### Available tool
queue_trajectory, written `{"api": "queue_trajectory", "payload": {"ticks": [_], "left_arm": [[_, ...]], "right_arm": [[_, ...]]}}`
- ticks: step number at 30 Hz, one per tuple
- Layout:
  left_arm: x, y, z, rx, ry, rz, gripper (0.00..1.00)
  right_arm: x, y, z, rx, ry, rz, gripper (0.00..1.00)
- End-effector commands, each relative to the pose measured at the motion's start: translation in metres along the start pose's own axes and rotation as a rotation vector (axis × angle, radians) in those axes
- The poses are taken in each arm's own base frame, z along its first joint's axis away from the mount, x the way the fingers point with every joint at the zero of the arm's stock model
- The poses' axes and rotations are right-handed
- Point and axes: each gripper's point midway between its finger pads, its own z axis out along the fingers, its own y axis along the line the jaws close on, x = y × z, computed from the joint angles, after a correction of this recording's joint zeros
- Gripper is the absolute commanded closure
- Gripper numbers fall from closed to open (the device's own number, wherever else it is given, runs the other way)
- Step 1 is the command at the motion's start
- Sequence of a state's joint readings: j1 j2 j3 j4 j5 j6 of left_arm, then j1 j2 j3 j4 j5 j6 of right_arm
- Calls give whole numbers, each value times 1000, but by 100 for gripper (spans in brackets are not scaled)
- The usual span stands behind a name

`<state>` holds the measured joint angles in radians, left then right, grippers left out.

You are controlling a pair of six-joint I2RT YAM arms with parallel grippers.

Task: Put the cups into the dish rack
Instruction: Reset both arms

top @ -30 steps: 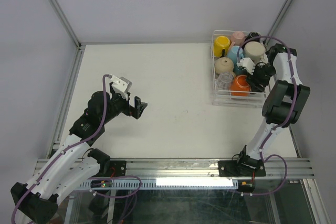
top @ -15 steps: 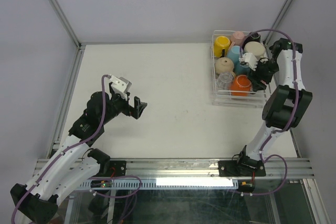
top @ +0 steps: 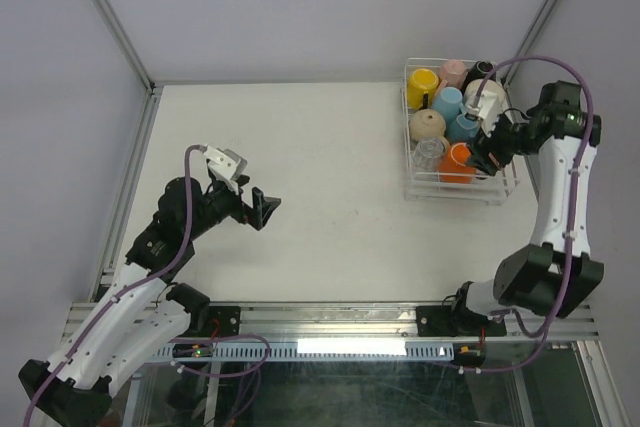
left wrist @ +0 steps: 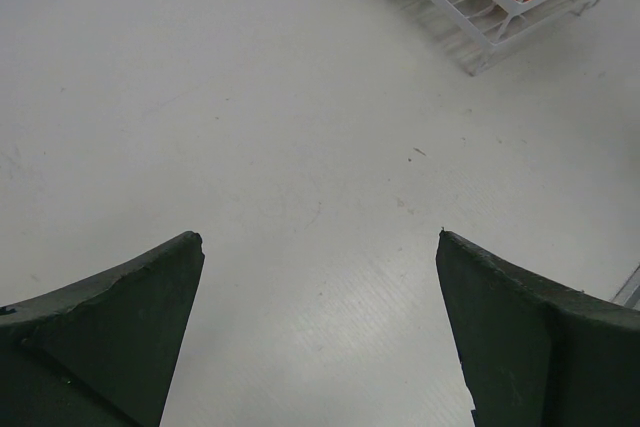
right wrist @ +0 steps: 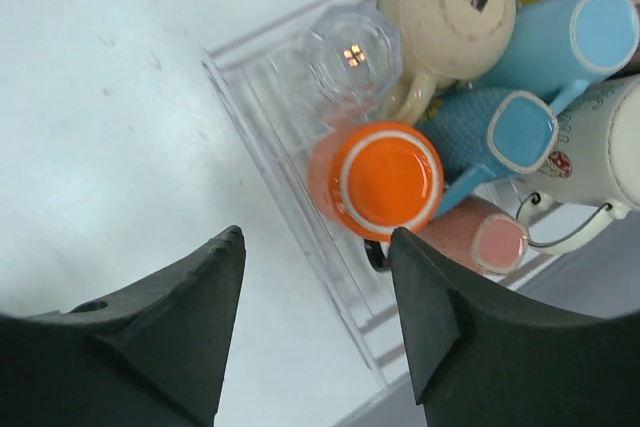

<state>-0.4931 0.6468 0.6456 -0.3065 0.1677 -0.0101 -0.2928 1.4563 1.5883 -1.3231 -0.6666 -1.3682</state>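
Note:
The white dish rack [top: 452, 191] stands at the table's far right with several cups upturned in it: yellow [top: 422, 82], pink [top: 453, 71], light blue [top: 449, 102], beige [top: 428, 125], orange [top: 457, 160] and a clear glass tumbler [top: 430, 154]. My right gripper [top: 487, 152] hovers open over the rack's near right corner. In the right wrist view its jaws [right wrist: 315, 242] hold nothing and straddle the rack's wall [right wrist: 285, 212], just below the orange cup [right wrist: 385, 179] and the tumbler [right wrist: 352, 52]. My left gripper [top: 262, 209] is wide open over bare table, empty [left wrist: 318, 239].
A textured blue cup [right wrist: 495, 137], a pink cup [right wrist: 480, 242] and a white mug [right wrist: 610, 147] fill the rack's right side. The rack's corner [left wrist: 480, 37] shows far off in the left wrist view. Grey walls enclose the table on three sides.
My right arm has swung up and to the right, lifting its gripper out from among the cups. The left arm has barely shifted.

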Motion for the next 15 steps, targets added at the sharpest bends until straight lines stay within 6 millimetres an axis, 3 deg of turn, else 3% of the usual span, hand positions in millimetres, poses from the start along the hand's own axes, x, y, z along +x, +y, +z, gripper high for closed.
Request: {"api": "queue_trajectory", "payload": {"ticks": [1,5,8,10,15], "left_arm": [[-30,-13,-4,93,-91,15,1],[-52,-18,-4,137,-161,-12,1],[-78,-25,-5,183,-213,-53,1],[-102,-32,-7,212,-263,-81,1],[-176,-43,-15,265,-358,-163,1]], "right_arm": [[-56,17,-11,96,-303,83,35],[-91,42,-26,124,-527,144,25],[-117,53,-47,179,-679,166,11],[-129,53,-58,209,-751,210,3],[-164,57,-92,127,-816,355,1]]}}
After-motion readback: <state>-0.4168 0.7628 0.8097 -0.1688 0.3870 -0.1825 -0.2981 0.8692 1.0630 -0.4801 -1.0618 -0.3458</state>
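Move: The orange cup in the dish rack lies about 6 cm ahead of the empty right gripper, 3 cm to its left and some 15 cm below. The clear glass stands roughly 8 cm left of the orange cup and 2 cm farther out; the small blue cup stands about 8 cm beyond the orange cup, nearly in line. From the left gripper the orange cup is some 52 cm to the right, 14 cm ahead and 13 cm lower. Swing the right gripper left and up, about 9 cm each, drawing it back some 5 cm, away from the orange cup; roll its left side up so the fingers lift from steeply down towards level, and open them fully. Raise the wide-open left gripper 8 cm over bare table, slowly at first, drifting slightly right and tipping its fingers up. ##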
